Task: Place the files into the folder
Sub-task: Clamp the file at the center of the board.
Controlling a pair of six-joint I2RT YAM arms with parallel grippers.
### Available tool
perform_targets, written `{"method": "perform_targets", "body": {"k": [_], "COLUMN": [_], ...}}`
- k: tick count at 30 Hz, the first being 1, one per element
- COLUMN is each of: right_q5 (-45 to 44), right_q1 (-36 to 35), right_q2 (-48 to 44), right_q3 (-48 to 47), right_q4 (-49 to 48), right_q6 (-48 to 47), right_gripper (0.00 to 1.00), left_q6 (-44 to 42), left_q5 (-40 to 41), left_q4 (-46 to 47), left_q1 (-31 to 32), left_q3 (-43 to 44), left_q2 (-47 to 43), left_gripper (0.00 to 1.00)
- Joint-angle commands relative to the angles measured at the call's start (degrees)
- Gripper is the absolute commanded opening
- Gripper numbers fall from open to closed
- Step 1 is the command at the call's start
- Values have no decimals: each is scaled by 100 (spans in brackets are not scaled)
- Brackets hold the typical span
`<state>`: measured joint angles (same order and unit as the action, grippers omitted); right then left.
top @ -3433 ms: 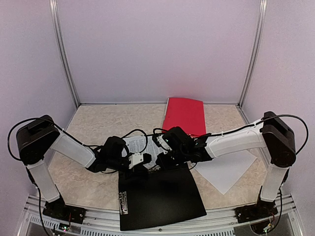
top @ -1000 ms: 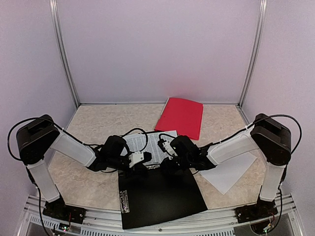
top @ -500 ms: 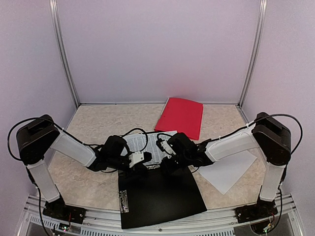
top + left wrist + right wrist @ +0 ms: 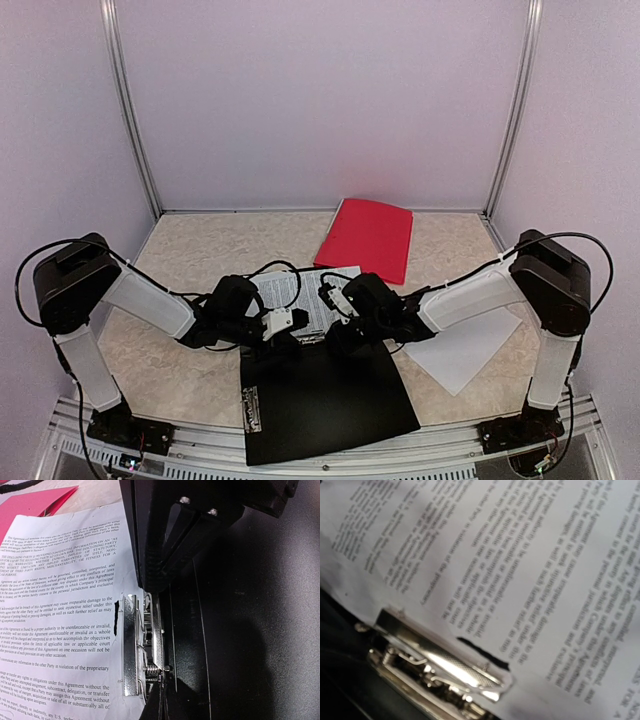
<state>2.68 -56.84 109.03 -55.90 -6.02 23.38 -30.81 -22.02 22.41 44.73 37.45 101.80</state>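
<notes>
A black folder (image 4: 325, 400) lies open at the near edge, with a metal clip (image 4: 142, 645) by its spine. One of the files, a printed sheet (image 4: 300, 292), lies on the folder's far half, its near edge tucked at the clip (image 4: 450, 672), with a dark tear (image 4: 482, 652) beside the clip plate. My left gripper (image 4: 293, 338) is shut, its dark tips (image 4: 165, 700) right at the clip's spring. My right gripper (image 4: 340, 336) hovers low over the spine from the right. Its fingers stay out of the right wrist view, and it is shut. A blank sheet (image 4: 465, 350) lies under the right forearm.
A red folder (image 4: 370, 238) lies closed at the back of the table, beyond the printed sheet. Metal frame posts (image 4: 128, 110) stand at the back corners, and the purple walls close in on both sides. Cables loop over both wrists.
Since the earliest frame my right gripper has drawn back from the red folder toward the black folder's spine. Over the last second it only shifts slightly. The left arm holds still.
</notes>
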Motion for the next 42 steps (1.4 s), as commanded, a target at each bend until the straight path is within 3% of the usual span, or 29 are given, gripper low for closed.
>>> {"method": "perform_targets", "body": {"k": [1,24,32,42], "right_q5": [347,323,192,184], "right_q1": [-137,-155,-142,-15], "right_q2": [444,48,-81,-737], "right_q3": [363,-347,-419,-124], "right_q4": [1377,2073,1987,1487], "right_q6": [-138,-250,-75,124], "right_gripper": [0,0,17,26], "left_q6": [2,-31,-48,-59], "left_q5": [315,306,268,239], "left_q4": [-433,-472,-475,-453], "left_q1": [-10,0,17,27], "left_q3": [-1,25,25,17], "left_q2": [187,211,218,201], "left_gripper": [0,0,0,0]}}
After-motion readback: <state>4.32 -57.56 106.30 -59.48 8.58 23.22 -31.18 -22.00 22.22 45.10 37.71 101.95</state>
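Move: The metal clip at the middle of the black board has its middle about 4 cm to the right hand's left and 1 cm forward, roughly level; the right fingertips are shut at its right end. From the left hand it lies about 4 cm right and 1 cm forward. The printed file's middle is some 10 cm beyond the clip. The red folder is about 30 cm ahead of the right hand and 8 cm right; the second clip, 14 cm back from the left hand and 9 cm left. Edging up barely half a centimetre at first, the right hand tilts slightly at the clip's right end, then opens its fingers about a quarter and draws back some 2 cm and a little to the right, coming free of the clip. The wrist turns by roughly 10 degrees in all. The left hand stays put with shut fingertips still against the clip's left end. ##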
